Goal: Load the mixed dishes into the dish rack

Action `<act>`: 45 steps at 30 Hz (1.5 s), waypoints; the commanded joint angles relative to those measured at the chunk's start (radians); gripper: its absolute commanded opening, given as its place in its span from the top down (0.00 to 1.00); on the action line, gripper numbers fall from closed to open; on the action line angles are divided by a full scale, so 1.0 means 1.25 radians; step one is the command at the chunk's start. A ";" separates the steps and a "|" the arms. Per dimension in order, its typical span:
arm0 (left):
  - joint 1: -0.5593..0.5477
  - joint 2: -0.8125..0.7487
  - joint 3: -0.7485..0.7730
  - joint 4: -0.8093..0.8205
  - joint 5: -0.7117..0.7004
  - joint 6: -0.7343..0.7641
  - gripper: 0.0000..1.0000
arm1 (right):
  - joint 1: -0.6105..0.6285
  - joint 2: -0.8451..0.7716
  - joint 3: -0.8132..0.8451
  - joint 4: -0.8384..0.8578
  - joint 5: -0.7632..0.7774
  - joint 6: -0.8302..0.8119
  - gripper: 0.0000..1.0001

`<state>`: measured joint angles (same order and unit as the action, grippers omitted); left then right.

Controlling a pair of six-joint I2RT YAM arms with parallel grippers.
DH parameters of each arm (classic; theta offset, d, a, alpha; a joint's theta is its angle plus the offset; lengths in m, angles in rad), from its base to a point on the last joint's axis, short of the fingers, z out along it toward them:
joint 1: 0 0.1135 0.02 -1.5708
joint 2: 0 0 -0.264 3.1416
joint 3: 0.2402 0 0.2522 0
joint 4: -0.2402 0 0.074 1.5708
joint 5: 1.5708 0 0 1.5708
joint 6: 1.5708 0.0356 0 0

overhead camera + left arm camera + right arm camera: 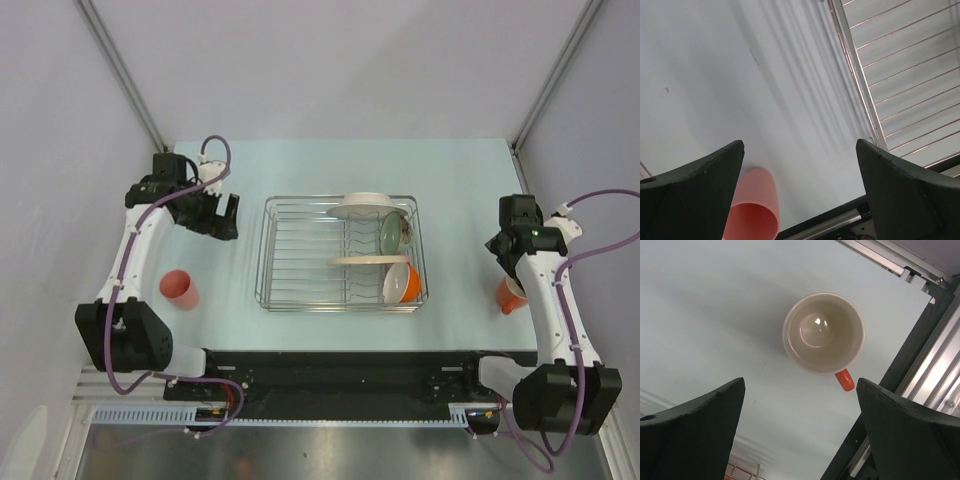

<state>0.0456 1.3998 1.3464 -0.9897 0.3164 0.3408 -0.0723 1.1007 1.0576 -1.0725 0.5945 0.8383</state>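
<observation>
The dish rack sits mid-table, a chrome wire basket. Its right half holds a white shallow bowl, a green glass bowl, a cream plate and an orange-outside bowl. A salmon-pink tumbler stands upright left of the rack; in the left wrist view this tumbler shows low down by the left finger. My left gripper hangs open and empty beyond the tumbler. The orange mug stands upright at the right, handle toward the table edge. My right gripper is open above it, holding nothing.
The rack's left half has only bare wires and tines. The table's black front rail lies close in front of the tumbler. An aluminium frame borders the table just beyond the mug. A corner of the rack shows low in the right wrist view.
</observation>
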 commanded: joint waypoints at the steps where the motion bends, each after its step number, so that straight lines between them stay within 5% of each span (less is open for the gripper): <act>1: -0.028 -0.003 0.002 0.064 0.050 -0.027 0.00 | -0.004 0.025 -0.008 0.053 -0.008 0.009 0.00; 6: -0.029 0.001 -0.034 0.100 0.050 -0.028 0.00 | -0.004 0.072 -0.008 0.086 -0.006 0.010 0.02; 21: -0.030 0.029 0.003 0.128 0.063 -0.043 0.00 | -0.005 0.204 -0.061 0.163 0.009 0.004 0.28; 27: -0.060 0.013 0.008 0.144 0.043 -0.060 0.00 | -0.005 0.230 -0.111 0.201 -0.018 0.015 0.59; 33: -0.097 0.031 0.060 0.133 0.025 -0.070 0.00 | -0.008 0.231 -0.133 0.235 -0.039 0.013 1.00; 37: -0.105 0.042 0.105 0.119 0.030 -0.086 0.00 | -0.010 0.174 -0.132 0.249 -0.060 -0.014 1.00; 41: -0.111 0.043 0.150 0.129 0.060 -0.114 0.00 | -0.008 -0.045 -0.132 0.319 -0.162 -0.085 1.00; 45: -0.116 0.067 0.228 0.105 0.112 -0.141 0.00 | -0.011 -0.242 -0.129 0.544 -0.460 -0.130 1.00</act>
<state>-0.0868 1.4597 1.5082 -0.8509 0.3752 0.2226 -0.0845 1.0466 0.8585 -0.7273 0.3382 0.7437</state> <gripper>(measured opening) 0.996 0.097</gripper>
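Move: The orange mug stands under the right hand, about 13 cm below it, roughly 1 cm farther out and 3 cm to its right. The orange bowl in the rack lies some 23 cm to this hand's left and 4 cm ahead, the pink plate about 31 cm left and 8 cm ahead, and the green bowl roughly 26 cm left and 15 cm ahead. From the left hand, the mug is some 73 cm right, 8 cm back and 14 cm down. The right fingers pinch the orange mug's wall at the rim, on its left side: the open hand sinks about 10 cm, easing a little forward, and closes on the way down. Keeping its grip, it then lifts about 6 cm, swinging left and slightly forward while the fingers tip outward some 20 degrees. The left hand, open and empty, drifts right, up and forward about 5 cm each towards the rack. ##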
